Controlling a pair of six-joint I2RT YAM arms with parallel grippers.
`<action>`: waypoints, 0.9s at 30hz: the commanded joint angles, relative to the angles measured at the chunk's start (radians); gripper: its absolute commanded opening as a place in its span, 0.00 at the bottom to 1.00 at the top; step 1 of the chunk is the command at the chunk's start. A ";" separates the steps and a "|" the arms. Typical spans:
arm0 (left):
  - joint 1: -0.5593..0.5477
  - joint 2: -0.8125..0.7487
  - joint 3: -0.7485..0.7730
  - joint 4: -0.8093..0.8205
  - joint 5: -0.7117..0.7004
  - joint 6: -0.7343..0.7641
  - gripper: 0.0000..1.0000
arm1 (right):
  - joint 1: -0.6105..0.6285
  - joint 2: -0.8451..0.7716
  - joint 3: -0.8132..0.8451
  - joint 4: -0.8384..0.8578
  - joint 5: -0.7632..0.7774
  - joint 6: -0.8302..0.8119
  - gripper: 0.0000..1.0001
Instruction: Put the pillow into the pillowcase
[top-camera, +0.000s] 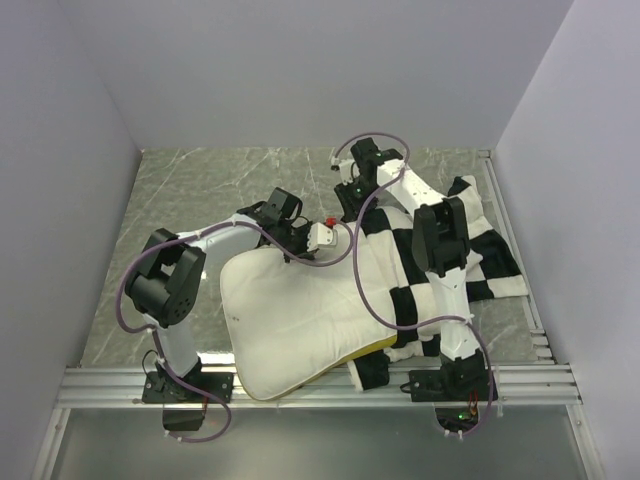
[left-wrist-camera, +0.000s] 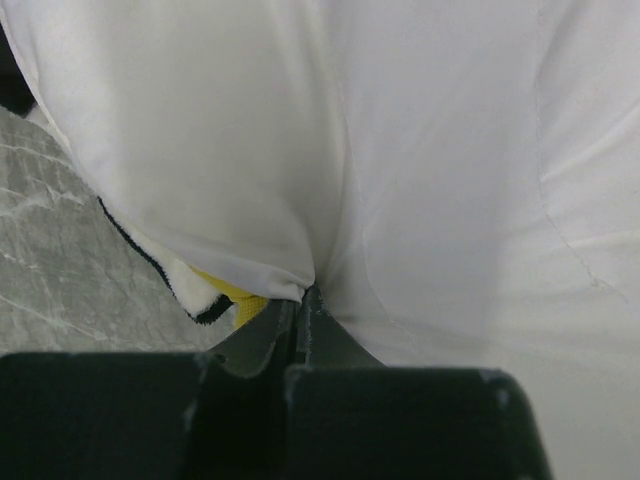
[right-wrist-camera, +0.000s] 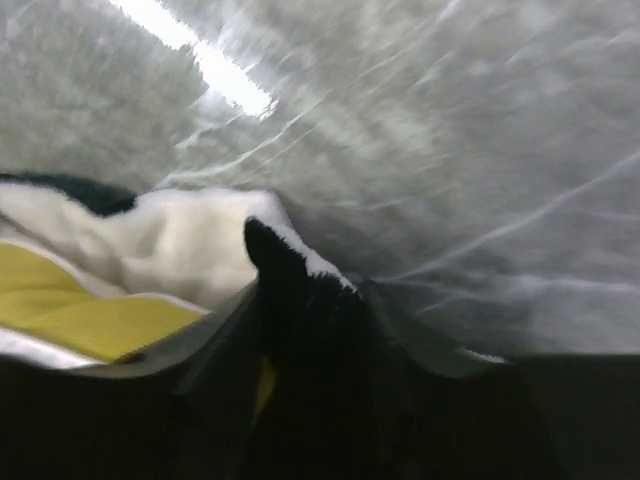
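Note:
The cream-white pillow (top-camera: 300, 320) lies in the middle of the table, its right part inside the black-and-white checkered pillowcase (top-camera: 450, 250). My left gripper (top-camera: 308, 248) is at the pillow's far edge. In the left wrist view it (left-wrist-camera: 305, 295) is shut on a pinch of white pillow fabric (left-wrist-camera: 430, 160), with the yellow band (left-wrist-camera: 243, 306) just left of the tips. My right gripper (top-camera: 352, 205) is at the pillowcase's far left edge. In the blurred right wrist view its jaws (right-wrist-camera: 300, 310) stand apart with a fold of black pillowcase (right-wrist-camera: 285, 270) between them.
White walls close in the grey marbled table (top-camera: 200, 190) on three sides. A metal rail (top-camera: 300, 385) runs along the near edge by both arm bases. The pillowcase spreads toward the right wall.

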 joint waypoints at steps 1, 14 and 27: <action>-0.007 -0.017 0.006 -0.014 -0.005 0.016 0.00 | 0.017 -0.012 0.023 -0.077 -0.061 -0.044 0.16; -0.024 -0.152 0.049 0.196 0.000 -0.175 0.00 | 0.185 -0.288 -0.029 0.196 -0.389 0.369 0.00; 0.095 -0.273 0.013 0.205 0.021 -0.315 0.00 | 0.288 -0.250 -0.087 0.552 -0.340 0.703 0.00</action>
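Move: The pillowcase's far left edge lies right between the right hand's still-open fingers. The pillow corner, still pinched by the left hand, is about 10 cm back and 12 cm left of the right hand; the visible white of the pillow centres some 24 cm back and 9 cm left. From the left hand, that pillowcase edge is about 10 cm ahead and 12 cm right. Right pinches the pillowcase edge, then hauls it about 18 cm left and up; left lifts the pillow corner. ##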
